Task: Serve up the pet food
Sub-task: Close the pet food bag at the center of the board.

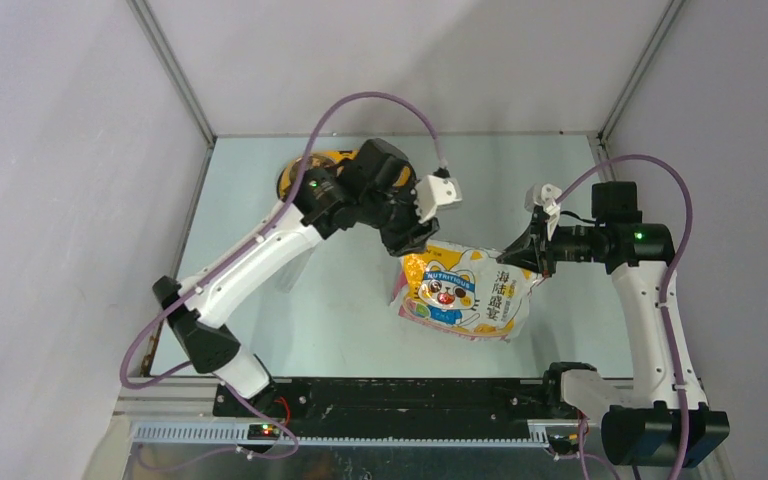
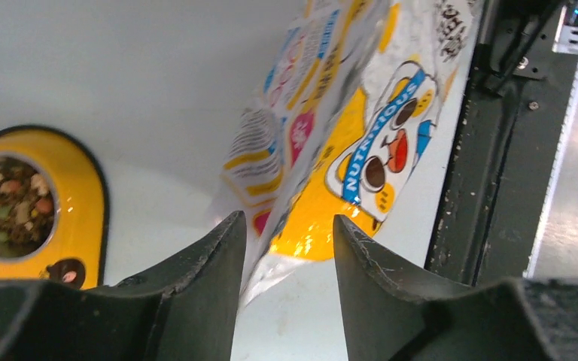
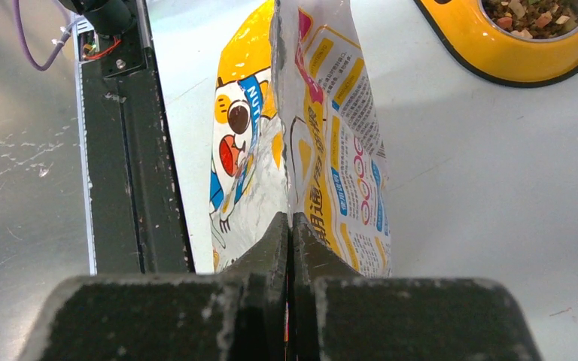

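The glossy yellow-white bag (image 1: 465, 295) with the cartoon cat stands at mid table, its top edge up. My right gripper (image 1: 528, 262) is shut on the bag's right edge; in the right wrist view the foil (image 3: 308, 128) is pinched between the closed fingers (image 3: 292, 218). My left gripper (image 1: 412, 245) is at the bag's upper left corner. Its jaws (image 2: 286, 222) are open, and the corner of the bag (image 2: 331, 128) sits between them against the left finger. Pet food (image 2: 7, 207) (image 3: 534, 15) lies in a bowl of the yellow feeder (image 1: 295, 175).
The yellow feeder (image 2: 75, 203) (image 3: 497, 53) lies at the far left of the table, partly hidden by my left arm in the top view. A black rail (image 1: 390, 395) (image 2: 489, 150) (image 3: 132, 150) runs along the near edge. Grey walls close in both sides.
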Tool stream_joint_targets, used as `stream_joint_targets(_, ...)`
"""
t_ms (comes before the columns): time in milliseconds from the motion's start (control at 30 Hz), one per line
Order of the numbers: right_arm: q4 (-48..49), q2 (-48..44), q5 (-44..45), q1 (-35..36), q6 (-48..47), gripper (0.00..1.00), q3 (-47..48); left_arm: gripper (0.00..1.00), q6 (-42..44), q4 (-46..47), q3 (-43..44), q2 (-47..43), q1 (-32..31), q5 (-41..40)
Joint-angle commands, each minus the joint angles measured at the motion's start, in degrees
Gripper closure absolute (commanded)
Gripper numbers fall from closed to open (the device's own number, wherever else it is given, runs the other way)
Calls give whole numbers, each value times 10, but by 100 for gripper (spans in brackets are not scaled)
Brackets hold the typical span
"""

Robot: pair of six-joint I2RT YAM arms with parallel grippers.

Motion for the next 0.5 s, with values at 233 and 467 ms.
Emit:
stream_joint_targets(233, -7, -23, -58, -10, -8, 100, 12, 95, 30, -3, 33, 58, -24, -26)
stream_joint_targets(467, -7, -24, -57, -11, -8, 100, 11, 100, -43, 62, 13, 30, -16, -102)
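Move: The left hand, half open, is over the left part of the pet food bag's top edge; the spot to pinch lies about 5 cm below and 2 cm to its right, neither ahead nor back. The bowl stand sits on the board some 26 cm ahead, 15 cm left and 27 cm below. From the right hand, which already grips the edge's other end, that spot is roughly 17 cm left, 2 cm ahead, about level. Left hand sinks some 5 cm, drifting rightward, and pinches the bag's top edge; right keeps its hold. ##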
